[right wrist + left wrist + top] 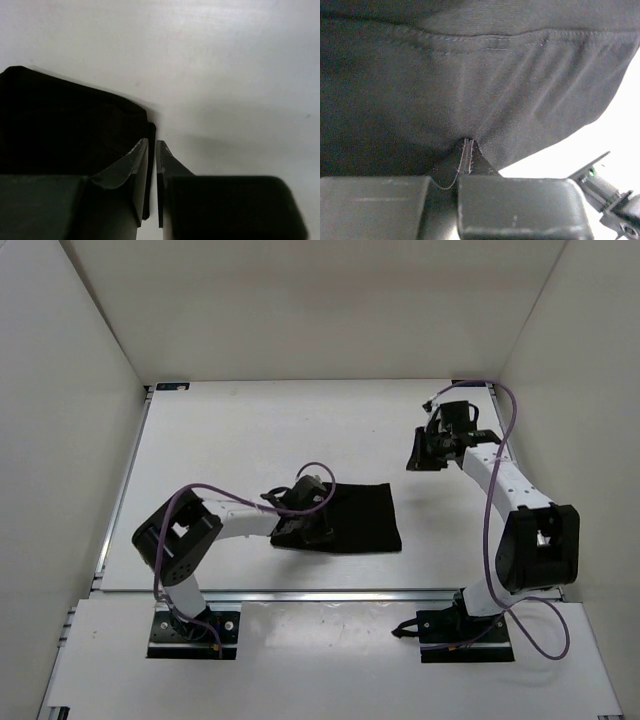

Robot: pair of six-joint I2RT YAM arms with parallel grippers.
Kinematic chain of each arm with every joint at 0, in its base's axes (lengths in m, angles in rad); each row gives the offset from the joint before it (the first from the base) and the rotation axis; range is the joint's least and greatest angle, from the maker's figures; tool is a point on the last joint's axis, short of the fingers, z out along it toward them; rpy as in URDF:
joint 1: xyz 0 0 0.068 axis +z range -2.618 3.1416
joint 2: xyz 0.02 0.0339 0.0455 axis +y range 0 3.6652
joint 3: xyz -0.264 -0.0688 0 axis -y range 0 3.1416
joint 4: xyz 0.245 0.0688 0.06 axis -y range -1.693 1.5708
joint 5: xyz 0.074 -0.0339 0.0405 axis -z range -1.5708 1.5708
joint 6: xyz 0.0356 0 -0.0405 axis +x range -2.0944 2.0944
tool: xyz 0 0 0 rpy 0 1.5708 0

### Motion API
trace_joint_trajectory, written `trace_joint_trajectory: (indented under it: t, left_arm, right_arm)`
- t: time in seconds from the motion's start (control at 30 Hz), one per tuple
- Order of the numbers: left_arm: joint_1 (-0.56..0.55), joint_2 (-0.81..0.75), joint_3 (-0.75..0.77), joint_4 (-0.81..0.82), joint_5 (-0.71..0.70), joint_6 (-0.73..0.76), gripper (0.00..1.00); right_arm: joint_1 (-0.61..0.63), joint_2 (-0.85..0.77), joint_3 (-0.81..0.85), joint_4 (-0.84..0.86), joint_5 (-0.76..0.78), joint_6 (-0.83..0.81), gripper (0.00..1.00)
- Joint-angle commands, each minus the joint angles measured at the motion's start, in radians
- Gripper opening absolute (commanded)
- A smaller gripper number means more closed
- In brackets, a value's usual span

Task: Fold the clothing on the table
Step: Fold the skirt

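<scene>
The black clothing [358, 522] lies as a flat, roughly rectangular patch in the middle of the white table [250, 430]. My left gripper [303, 523] is on its left half, near the front edge, shut on a pinch of the fabric. In the left wrist view the fingertips [466, 143] meet under a tent of cloth [470, 75] with a stitched hem across the top. My right gripper [421, 457] hangs up and to the right of the clothing, apart from it. In the right wrist view its jaws [152, 145] stand a narrow gap apart with nothing held, and a corner of the clothing [60, 120] shows to the left.
White walls close in the table on the left, back and right. Metal rails run along the table's left edge [122, 490] and near edge [330, 592]. Bare white surface [225, 75] lies beyond the right gripper. Purple cables loop along both arms.
</scene>
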Motion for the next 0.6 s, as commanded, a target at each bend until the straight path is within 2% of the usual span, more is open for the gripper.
trace_joint_trajectory:
  t: [0.0,0.07,0.13,0.2,0.23,0.27,0.4,0.5,0.57]
  left_arm:
    - [-0.031,-0.047,-0.122,0.012,-0.042,-0.125,0.0]
    - [-0.024,-0.064,-0.14,0.02,-0.054,-0.128,0.0]
    - [-0.008,-0.087,-0.142,0.047,-0.051,-0.117,0.0]
    - [0.019,-0.124,-0.119,0.046,-0.042,-0.082,0.0]
    - [0.036,-0.149,-0.095,0.028,-0.036,-0.062,0.07]
    - [0.045,-0.164,-0.063,0.027,-0.029,-0.028,0.17]
    - [0.108,-0.285,-0.016,-0.003,-0.041,0.107,0.43]
    - [0.206,-0.351,-0.048,-0.04,-0.038,0.188,0.48]
    - [0.265,-0.382,-0.09,-0.074,-0.045,0.233,0.43]
  right_arm:
    - [-0.003,-0.112,-0.072,-0.004,-0.045,0.028,0.11]
    - [-0.008,-0.158,-0.147,-0.001,-0.074,0.037,0.14]
    - [-0.005,-0.197,-0.215,0.013,-0.106,0.04,0.24]
    - [-0.012,-0.244,-0.267,0.014,-0.14,0.06,0.4]
    - [-0.002,-0.261,-0.291,0.01,-0.157,0.077,0.46]
    - [0.002,-0.272,-0.325,0.021,-0.179,0.1,0.48]
    - [0.06,-0.347,-0.456,0.076,-0.173,0.186,0.64]
    - [0.089,-0.379,-0.56,0.168,-0.197,0.259,0.67]
    - [0.107,-0.395,-0.598,0.218,-0.202,0.287,0.67]
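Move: The left hand's shut fingers sit low in the black skirt's cloth; the skirt's middle lies about 5 cm ahead of them and 4 cm to the right, its near left corner some 12 cm left and 2 cm back. From the raised right hand the skirt's near right corner is roughly 18 cm back, 7 cm left and 13 cm below, the far right corner about 2 cm back and 10 cm left. With the skirt still pinched, the left hand eases back the last 2 cm, then opens to about half, lets go and lifts some 9 cm while going forward and left over the cloth, its fingers tilting up around 15 degrees. Meanwhile the empty right hand swings about 15 cm back, sinking some 6 cm and edging left towards the skirt's near right corner, opening from nearly shut to two-thirds wide as its fingers tip further down and it rolls left side up. ##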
